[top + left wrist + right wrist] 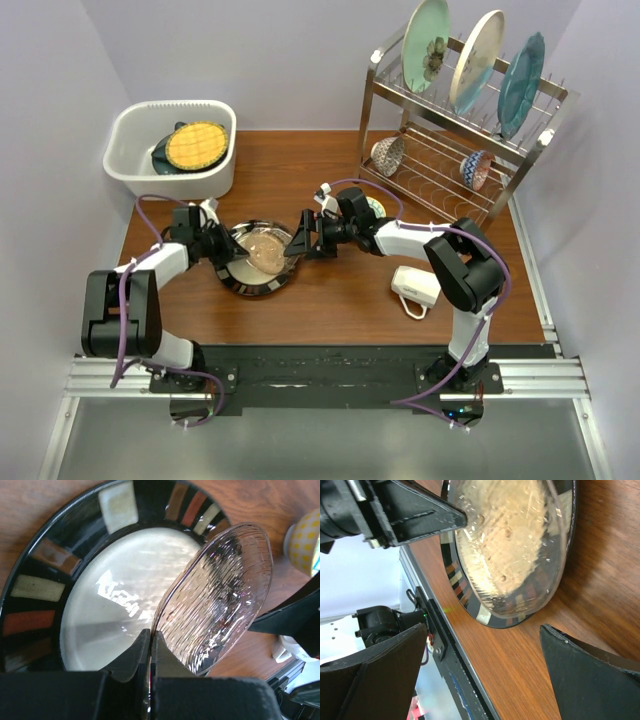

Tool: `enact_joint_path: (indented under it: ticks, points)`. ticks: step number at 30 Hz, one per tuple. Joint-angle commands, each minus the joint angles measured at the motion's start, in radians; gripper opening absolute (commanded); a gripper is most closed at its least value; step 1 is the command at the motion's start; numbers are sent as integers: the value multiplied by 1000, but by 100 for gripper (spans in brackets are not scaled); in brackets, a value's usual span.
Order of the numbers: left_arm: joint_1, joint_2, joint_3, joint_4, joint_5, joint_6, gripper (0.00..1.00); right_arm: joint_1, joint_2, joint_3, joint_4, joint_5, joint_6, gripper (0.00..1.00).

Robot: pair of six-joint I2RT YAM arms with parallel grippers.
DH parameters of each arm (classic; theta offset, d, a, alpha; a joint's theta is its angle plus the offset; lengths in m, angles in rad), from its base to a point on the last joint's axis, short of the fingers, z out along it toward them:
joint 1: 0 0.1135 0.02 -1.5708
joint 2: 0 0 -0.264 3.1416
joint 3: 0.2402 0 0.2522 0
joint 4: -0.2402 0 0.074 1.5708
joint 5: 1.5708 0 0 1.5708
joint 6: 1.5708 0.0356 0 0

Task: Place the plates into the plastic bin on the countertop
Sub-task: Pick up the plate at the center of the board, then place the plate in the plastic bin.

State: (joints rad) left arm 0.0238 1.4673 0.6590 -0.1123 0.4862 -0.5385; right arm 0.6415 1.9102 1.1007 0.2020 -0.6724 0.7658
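Note:
A clear lilac plate (270, 250) (215, 595) (515, 535) leans tilted over a black-rimmed plate (243, 285) (45, 580) (485, 614) at the middle of the countertop (340, 305). My left gripper (234, 256) (151, 641) is shut on the lilac plate's near rim. My right gripper (299, 243) (480, 672) stands open just right of both plates, with only bare wood between its fingers (590, 675). The plastic bin (128, 118) sits at the back left and holds a yellow woven-centre plate (197, 146) on a dark teal plate (160, 156).
A steel wire rack (520, 150) at the back right holds three upright plates (428, 45) above and two small bowls (388, 153) below. A white mug (415, 287) lies near the right arm. A yellow-dotted dish (376, 206) (304, 540) sits behind the right gripper.

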Motion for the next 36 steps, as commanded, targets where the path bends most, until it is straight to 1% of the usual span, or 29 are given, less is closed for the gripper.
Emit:
enact_joint_path:
  ticks: [1,17,25,36]
  points:
    - [-5,-56,63,-24,2,9,0,4,-13,19,27,-18,-2,99]
    - [-2,-79,200,-119,-38,40,0,4,-11,24,25,-18,-5,99]
    - [2,-38,324,-171,-51,58,0,4,-8,24,24,-19,-5,98]
    - [18,21,442,-204,-58,69,0,4,7,31,24,-26,-5,99]
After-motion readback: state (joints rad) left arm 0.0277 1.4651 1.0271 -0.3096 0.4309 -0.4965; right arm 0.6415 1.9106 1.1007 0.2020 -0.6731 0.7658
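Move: The left fingers already grip the near-left rim of the clear plate, whose middle is about 5 cm to the right. The bin it is taken to has its middle roughly 25 cm ahead and 17 cm left, at about hand height. Inside the bin, the yellow plate lies some 25 cm ahead and 11 cm left. The black-rimmed plate's middle is about 3 cm right, level with the hand, and 3 cm below. From the right hand, the bin is about 20 cm ahead, 31 cm left and 4 cm lower. Keeping its shut fingers on the clear plate's rim, the left hand lifts the plate up and away from the black-rimmed plate, rising about 10 cm while reaching some 7 cm forward towards the bin. It gains height first, then the climb and the forward reach both quicken before easing off, as the wrist tips the fingers slightly up, by roughly 10 degrees. ##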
